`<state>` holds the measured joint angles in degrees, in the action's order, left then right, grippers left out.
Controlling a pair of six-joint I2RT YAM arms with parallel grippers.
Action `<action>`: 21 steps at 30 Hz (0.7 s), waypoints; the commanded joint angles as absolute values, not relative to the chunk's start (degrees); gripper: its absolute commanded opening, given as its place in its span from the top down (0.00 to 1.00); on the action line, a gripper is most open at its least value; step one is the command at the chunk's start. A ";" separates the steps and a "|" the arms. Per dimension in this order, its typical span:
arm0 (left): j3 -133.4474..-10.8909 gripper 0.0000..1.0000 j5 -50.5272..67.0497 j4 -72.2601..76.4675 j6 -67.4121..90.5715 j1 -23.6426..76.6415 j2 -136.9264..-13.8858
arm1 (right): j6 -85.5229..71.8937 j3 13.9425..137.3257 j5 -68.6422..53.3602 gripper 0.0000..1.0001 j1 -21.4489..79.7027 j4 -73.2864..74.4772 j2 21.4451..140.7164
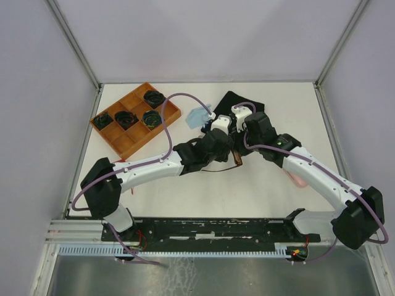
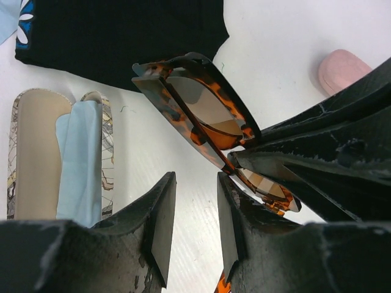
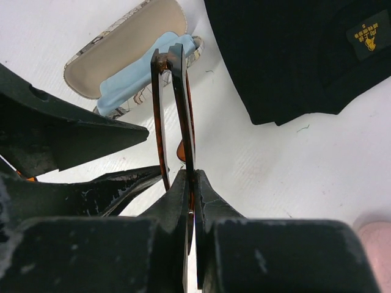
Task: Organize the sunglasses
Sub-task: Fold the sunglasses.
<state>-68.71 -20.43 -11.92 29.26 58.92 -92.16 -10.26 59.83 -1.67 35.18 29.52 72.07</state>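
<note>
The brown-tinted sunglasses [image 2: 208, 104] with a tortoiseshell frame are held off the table at its middle [image 1: 236, 158]. My right gripper [image 3: 191, 183] is shut on their frame [image 3: 179, 91], which stands edge-on between its fingers. My left gripper [image 2: 192, 226] is open and empty just beside them, its right finger [image 2: 231, 220] next to one end of the frame. Both grippers meet at the table's centre: the left gripper [image 1: 219, 126] and the right gripper [image 1: 237, 132]. The red sunglasses are mostly hidden under my left arm.
The grey patterned case [image 2: 33, 152] lies open with a light blue cloth [image 2: 79, 165] [image 1: 197, 116] in it, left of the grippers. A black cloth [image 1: 241, 102] lies behind. The pink case [image 2: 342, 70] lies to the right. An orange divided tray [image 1: 123, 145] stands back left.
</note>
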 commanded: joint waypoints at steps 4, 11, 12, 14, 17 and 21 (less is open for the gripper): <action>-73.20 0.60 -19.86 -8.91 26.61 59.36 -93.46 | -12.68 58.78 -3.87 1.00 35.68 26.10 71.27; -69.51 0.59 -24.46 -9.26 24.26 59.26 -84.49 | -20.59 56.88 20.20 1.00 35.38 27.66 68.68; -68.66 0.58 -24.59 -9.19 23.58 59.22 -83.03 | -22.49 56.60 23.76 1.00 35.12 27.62 68.16; -67.00 0.58 -24.10 -8.86 22.10 59.29 -80.11 | -25.96 55.28 28.20 1.00 34.66 25.85 66.16; -63.37 0.58 -20.26 -7.80 19.80 59.34 -76.69 | -29.63 53.82 31.04 1.00 33.79 22.32 63.39; -58.65 0.58 -17.35 -6.63 18.87 59.38 -73.44 | -32.50 53.14 31.92 1.00 32.99 18.98 60.49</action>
<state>-62.65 -20.58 -9.30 23.33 59.00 -75.55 -26.48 53.41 25.85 33.69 26.48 64.31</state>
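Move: My right fingers already pinch the sunglasses near the bridge. The frame's middle sits some 4 cm to the right of my open left hand and 1 cm ahead, about level with it; one temple still sticks out leftward from the frame's near end. Counted from my right hand, the open glasses case lies about 14 cm left and 2 cm back, roughly 10 cm below, and the black cloth some 11 cm ahead, 1 cm right and 12 cm below. I part my hands. After a brief, slight dip, I carry the pinched sunglasses about 8 cm to the right and a little forward with my right hand, swinging them some 30 degrees clockwise away from the glasses case. My left hand, fingers still half open, lifts about 8 cm and drifts left, tipping its fingers up slightly as it leaves the frame. ##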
